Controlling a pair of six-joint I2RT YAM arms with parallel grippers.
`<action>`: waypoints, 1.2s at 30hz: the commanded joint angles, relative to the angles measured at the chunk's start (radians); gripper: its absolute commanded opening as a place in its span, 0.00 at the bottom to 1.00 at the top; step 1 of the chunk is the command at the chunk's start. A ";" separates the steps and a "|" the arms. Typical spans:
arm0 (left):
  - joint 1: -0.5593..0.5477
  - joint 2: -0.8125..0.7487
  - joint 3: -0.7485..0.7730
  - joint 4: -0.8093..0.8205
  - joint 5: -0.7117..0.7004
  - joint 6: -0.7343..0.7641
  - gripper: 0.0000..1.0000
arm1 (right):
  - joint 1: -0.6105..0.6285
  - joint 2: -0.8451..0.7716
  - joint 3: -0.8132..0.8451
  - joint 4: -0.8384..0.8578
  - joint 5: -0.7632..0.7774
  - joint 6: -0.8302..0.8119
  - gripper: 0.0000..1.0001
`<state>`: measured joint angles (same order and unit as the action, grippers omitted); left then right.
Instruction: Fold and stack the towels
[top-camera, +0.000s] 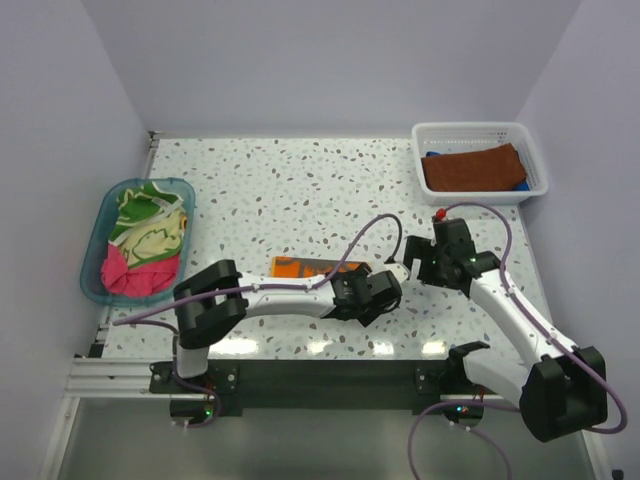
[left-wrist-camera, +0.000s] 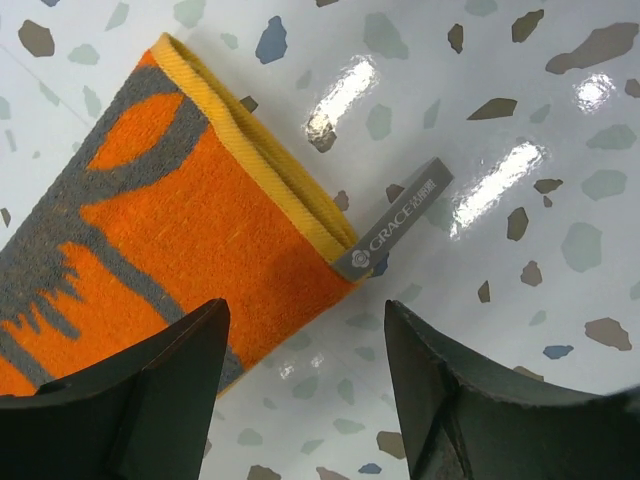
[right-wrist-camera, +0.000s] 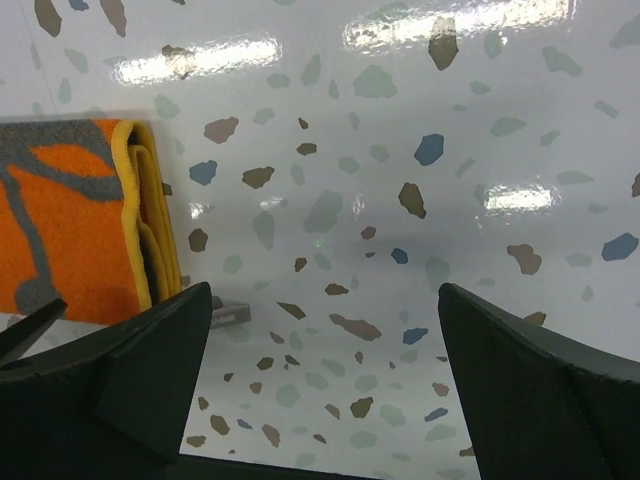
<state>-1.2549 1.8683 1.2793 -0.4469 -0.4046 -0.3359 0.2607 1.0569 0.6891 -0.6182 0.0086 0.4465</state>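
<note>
A folded orange towel with grey blotches (top-camera: 300, 267) lies flat on the speckled table, its yellow hem and grey tag (left-wrist-camera: 392, 220) towards the grippers. In the left wrist view this towel (left-wrist-camera: 170, 230) lies just ahead and left of my left gripper (left-wrist-camera: 305, 305), which is open over bare table. The left gripper (top-camera: 375, 292) hovers at the towel's right end. My right gripper (top-camera: 420, 262) is further right, open and empty (right-wrist-camera: 325, 287), with the towel's folded edge (right-wrist-camera: 70, 230) off to its left. A rust brown towel (top-camera: 472, 168) lies on a blue one (top-camera: 438, 156).
A white mesh basket (top-camera: 480, 128) at the back right holds the brown and blue towels. At the left edge a teal tub (top-camera: 95, 250) holds a green and yellow towel (top-camera: 150, 220) and a pink one (top-camera: 135, 272). Walls close the back and sides.
</note>
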 joint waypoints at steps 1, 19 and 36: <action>-0.005 0.040 0.057 0.008 -0.016 0.035 0.67 | -0.005 0.008 -0.019 0.052 -0.038 0.034 0.99; -0.011 0.173 -0.035 0.106 -0.052 -0.040 0.45 | -0.003 0.061 -0.053 0.124 -0.097 0.058 0.99; 0.060 -0.090 -0.135 0.221 0.013 -0.074 0.00 | 0.017 0.238 -0.137 0.440 -0.360 0.276 0.98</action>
<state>-1.2091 1.8606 1.1534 -0.2707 -0.4187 -0.3851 0.2607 1.2629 0.5636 -0.3115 -0.2646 0.6323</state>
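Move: Just under the left hand is the near right corner of the folded orange towel, with its grey tag: about 1 cm ahead, 2 cm right and 4 cm down. The towel's middle is some 8 cm ahead and 12 cm left. From the right hand, the towel's far right corner lies about 4 cm ahead, 12 cm left and 7 cm below, while the white basket stands roughly 29 cm ahead and 16 cm right. Sinking some 3 cm and edging 2 cm right, the left hand closes its fingers on the towel's near right corner by the tag, then draws it left about 3 cm and starts to rise. The right hand, wide open, dips, pauses, then sweeps left and down towards the towel's right edge, about 5 cm each way overall, its left side rolling up almost 20 degrees. ##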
